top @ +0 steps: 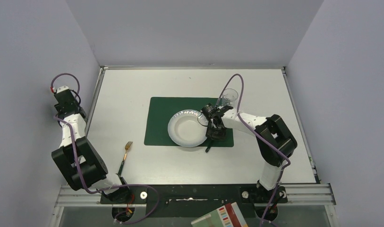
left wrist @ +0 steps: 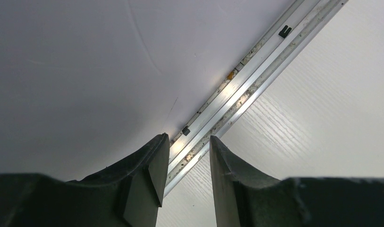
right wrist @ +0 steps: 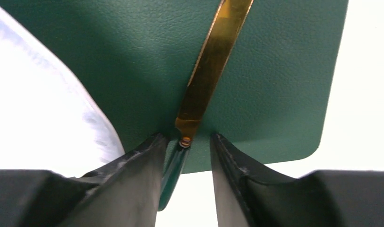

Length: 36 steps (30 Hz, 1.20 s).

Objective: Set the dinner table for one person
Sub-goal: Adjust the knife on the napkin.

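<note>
On the white dinner table (top: 128, 90) lies a dark green placemat (top: 159, 123) with a white plate (top: 186, 128) on it. A knife (right wrist: 213, 61) with a gold blade and a dark green handle lies on the mat just right of the plate (right wrist: 38, 104). My right gripper (right wrist: 187, 142) is down over the knife's handle, one finger on each side. The handle rests against the left finger and a gap shows at the right one. A gold fork (top: 125, 153) lies on the table at the near left. My left gripper (left wrist: 187, 139) stands open and holds nothing.
A clear glass (top: 230, 97) stands beyond the mat's far right corner, behind my right gripper (top: 214, 131). My left gripper (top: 63, 100) hangs by the left wall above the table's metal rail (left wrist: 256, 52). A coloured booklet (top: 220, 217) lies below the near edge.
</note>
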Each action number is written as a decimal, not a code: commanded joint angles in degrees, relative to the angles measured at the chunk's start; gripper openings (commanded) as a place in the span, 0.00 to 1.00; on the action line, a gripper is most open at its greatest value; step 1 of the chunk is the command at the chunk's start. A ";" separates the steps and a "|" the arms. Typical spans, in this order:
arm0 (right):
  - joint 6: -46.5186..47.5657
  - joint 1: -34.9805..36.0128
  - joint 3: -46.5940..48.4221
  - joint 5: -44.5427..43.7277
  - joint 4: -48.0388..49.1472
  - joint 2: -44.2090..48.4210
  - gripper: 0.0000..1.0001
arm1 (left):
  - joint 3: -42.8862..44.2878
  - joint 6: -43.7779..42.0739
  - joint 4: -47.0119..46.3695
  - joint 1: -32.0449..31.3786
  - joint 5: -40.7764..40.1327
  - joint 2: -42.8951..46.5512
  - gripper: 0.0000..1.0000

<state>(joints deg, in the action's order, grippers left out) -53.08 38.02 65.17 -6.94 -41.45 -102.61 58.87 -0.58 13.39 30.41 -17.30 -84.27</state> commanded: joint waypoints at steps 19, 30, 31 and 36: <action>11.53 -0.40 -1.37 -6.57 5.22 7.21 0.00 | 3.09 -0.39 -1.01 -0.27 -1.27 0.58 0.36; 20.52 -7.72 -4.94 3.99 10.05 8.65 0.00 | 2.87 -0.65 -0.91 -0.24 -2.20 1.03 0.37; 20.94 -7.69 -4.96 4.41 10.18 8.27 0.00 | 2.83 -0.66 -0.91 -0.22 -2.34 1.12 0.36; 21.93 -7.39 -4.71 7.09 10.95 7.06 0.00 | 2.66 -0.83 -0.99 -0.18 -2.46 1.21 0.36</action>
<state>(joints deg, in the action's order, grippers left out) -33.52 30.09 59.90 -2.85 -33.54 -96.09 58.89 -0.73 13.56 30.41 -18.90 -84.27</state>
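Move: The knife lies slanted right under the right hand, its neck between the open fingers and its middle about 1 cm ahead, 1 cm to the right and 1 cm below. The plate's middle is some 10 cm to the hand's left and 4 cm ahead; the napkin's right edge runs level with it about 8 cm to the right; the glass stands roughly 16 cm ahead and 7 cm right. From the left hand the knife is around 62 cm right, 6 cm back and 14 cm below. The knife is pinched at its neck as the right fingers shut from about half open. Keeping that grip, the right hand eases forward and rises some 2 cm, swings about 4 cm to the right, away from the plate and towards the napkin's right edge, then sinks a little. The wrist turns roughly 10 degrees counter-clockwise and tips its fingertips slightly forward. ##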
